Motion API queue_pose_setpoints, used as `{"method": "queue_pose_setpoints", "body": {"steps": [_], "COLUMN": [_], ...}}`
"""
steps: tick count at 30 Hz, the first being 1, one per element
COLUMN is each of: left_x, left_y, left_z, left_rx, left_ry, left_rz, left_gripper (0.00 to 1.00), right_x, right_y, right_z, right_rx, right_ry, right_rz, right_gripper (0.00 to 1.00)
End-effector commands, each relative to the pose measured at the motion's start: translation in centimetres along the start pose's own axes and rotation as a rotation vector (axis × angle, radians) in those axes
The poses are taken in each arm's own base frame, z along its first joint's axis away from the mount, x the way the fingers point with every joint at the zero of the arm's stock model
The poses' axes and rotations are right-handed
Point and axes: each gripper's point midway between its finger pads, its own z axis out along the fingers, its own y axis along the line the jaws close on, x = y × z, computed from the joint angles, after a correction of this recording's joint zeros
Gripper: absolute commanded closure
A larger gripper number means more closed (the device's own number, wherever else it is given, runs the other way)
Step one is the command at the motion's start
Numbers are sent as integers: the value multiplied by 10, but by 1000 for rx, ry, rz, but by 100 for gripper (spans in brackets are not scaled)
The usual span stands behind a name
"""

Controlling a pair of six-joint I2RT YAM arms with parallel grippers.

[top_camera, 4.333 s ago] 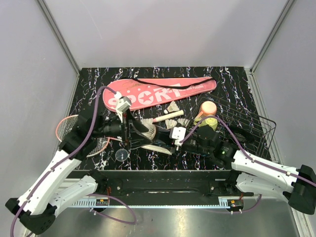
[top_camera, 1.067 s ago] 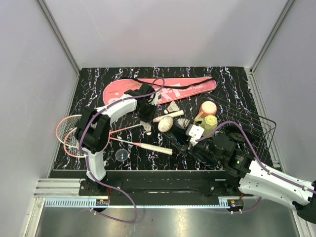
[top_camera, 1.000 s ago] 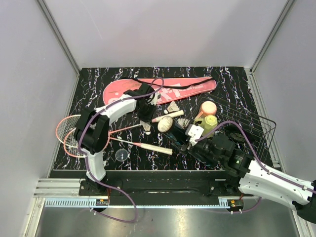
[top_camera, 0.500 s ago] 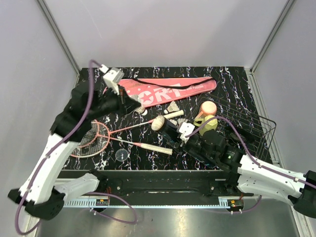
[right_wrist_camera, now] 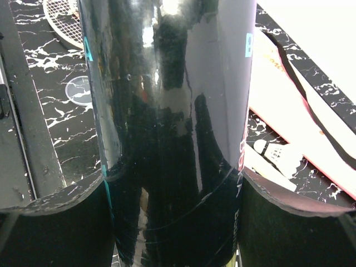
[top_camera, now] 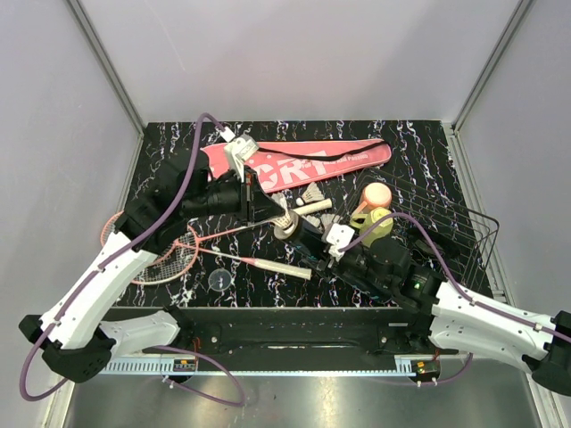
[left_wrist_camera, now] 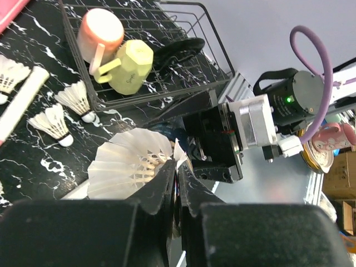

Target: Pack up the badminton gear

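Note:
My left gripper (top_camera: 273,212) (left_wrist_camera: 177,169) is shut on the feather edge of a white shuttlecock (left_wrist_camera: 129,164) (top_camera: 286,227), holding it right by the upper end of the long black tube (top_camera: 312,241). My right gripper (top_camera: 328,252) (right_wrist_camera: 172,222) is shut around that tube (right_wrist_camera: 167,111), which fills the right wrist view. The pink SPORT cover (top_camera: 308,163) lies at the back. Two pink-red racquets (top_camera: 161,254) lie at the left, one white handle (top_camera: 284,267) pointing right. Loose shuttlecocks (left_wrist_camera: 75,97) (left_wrist_camera: 51,121) lie beside the basket.
A black wire basket (top_camera: 451,223) stands at the right. The yellow-green cup (top_camera: 376,223) and a peach mug lean at the basket's left end. A small clear round cap (top_camera: 219,280) lies near the front edge.
My left gripper has carried the shuttlecock right and nearer, up to the tube's upper end. The right gripper still holds the tube in about the same place.

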Motion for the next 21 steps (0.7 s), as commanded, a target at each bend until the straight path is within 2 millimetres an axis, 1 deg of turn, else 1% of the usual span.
{"method": "queue_pose_setpoints", "body": {"steps": [1, 2, 3, 4, 5, 6, 7, 8, 9, 12, 14, 15, 16, 18, 20, 21], "left_x": [-4, -2, -5, 1, 2, 0, 0, 0, 2, 4, 6, 8, 12, 19, 29, 35], "left_y": [-15, -18, -22, -28, -30, -34, -34, -36, -36, -36, -37, -35, -38, -38, -43, -41], "left_z": [4, 7, 12, 14, 14, 12, 10, 7, 1, -6, -6, -2, 0, 7, 13, 19], "left_rx": [51, 75, 108, 155, 172, 188, 186, 187, 177, 158, 164, 167, 190, 211, 244, 246], "left_ry": [-36, -28, -33, -7, -5, -15, -20, -25, -26, -18, -3, 12, 35, 79, 128, 157], "left_rz": [-7, -15, -19, -41, -44, -36, -28, -18, -12, 5, -1, -9, -20, -39, -47, -59], "left_gripper": [92, 90, 86, 78, 65, 42, 34, 28, 20, 16, 16, 16, 16, 17, 17, 16], "right_x": [19, 20, 19, 18, 16, 16, 17, 16, 16, 14, 16, 16, 13, 15, 16, 16], "right_y": [15, 15, 14, 14, 12, 13, 13, 14, 14, 15, 15, 14, 14, 15, 16, 17], "right_z": [-4, -5, -5, -5, -5, -5, -5, -5, -5, -5, -5, -5, -4, -4, -3, -4], "right_rx": [-40, -40, -35, -35, -29, -30, -31, -34, -34, -40, -42, -41, -41, -48, -50, -51], "right_ry": [24, 30, 31, 29, 22, 21, 19, 14, 14, 9, 15, 17, 12, 22, 18, 17], "right_rz": [80, 77, 74, 69, 69, 68, 69, 70, 73, 78, 67, 66, 64, 66, 69, 70], "right_gripper": [59, 59, 59, 59, 59, 59, 59, 59, 59, 59, 59, 59, 59, 59, 59, 59]}}
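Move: The shuttlecock is already in the left fingers, and the tube mouth it is bound for lies about 4 cm to that hand's right, level fore and aft, some 3 cm lower. Beneath that hand by 32 cm, one racket handle is 1 cm ahead and 2 cm right; two loose shuttlecocks lie about 14 cm ahead, 13 cm right. From the right hand, which holds the tube, the mouth is roughly 9 cm left, 2 cm ahead and 10 cm up. The shuttlecock is let go at the tube mouth: the left hand eases about 2 cm right and slightly back and down towards the opening as its fingers spread wide, then, open, draws back a little towards the base, some 3 cm back in all, turning roughly 10 degrees clockwise. The right hand keeps its grip and holds the tube almost still. ##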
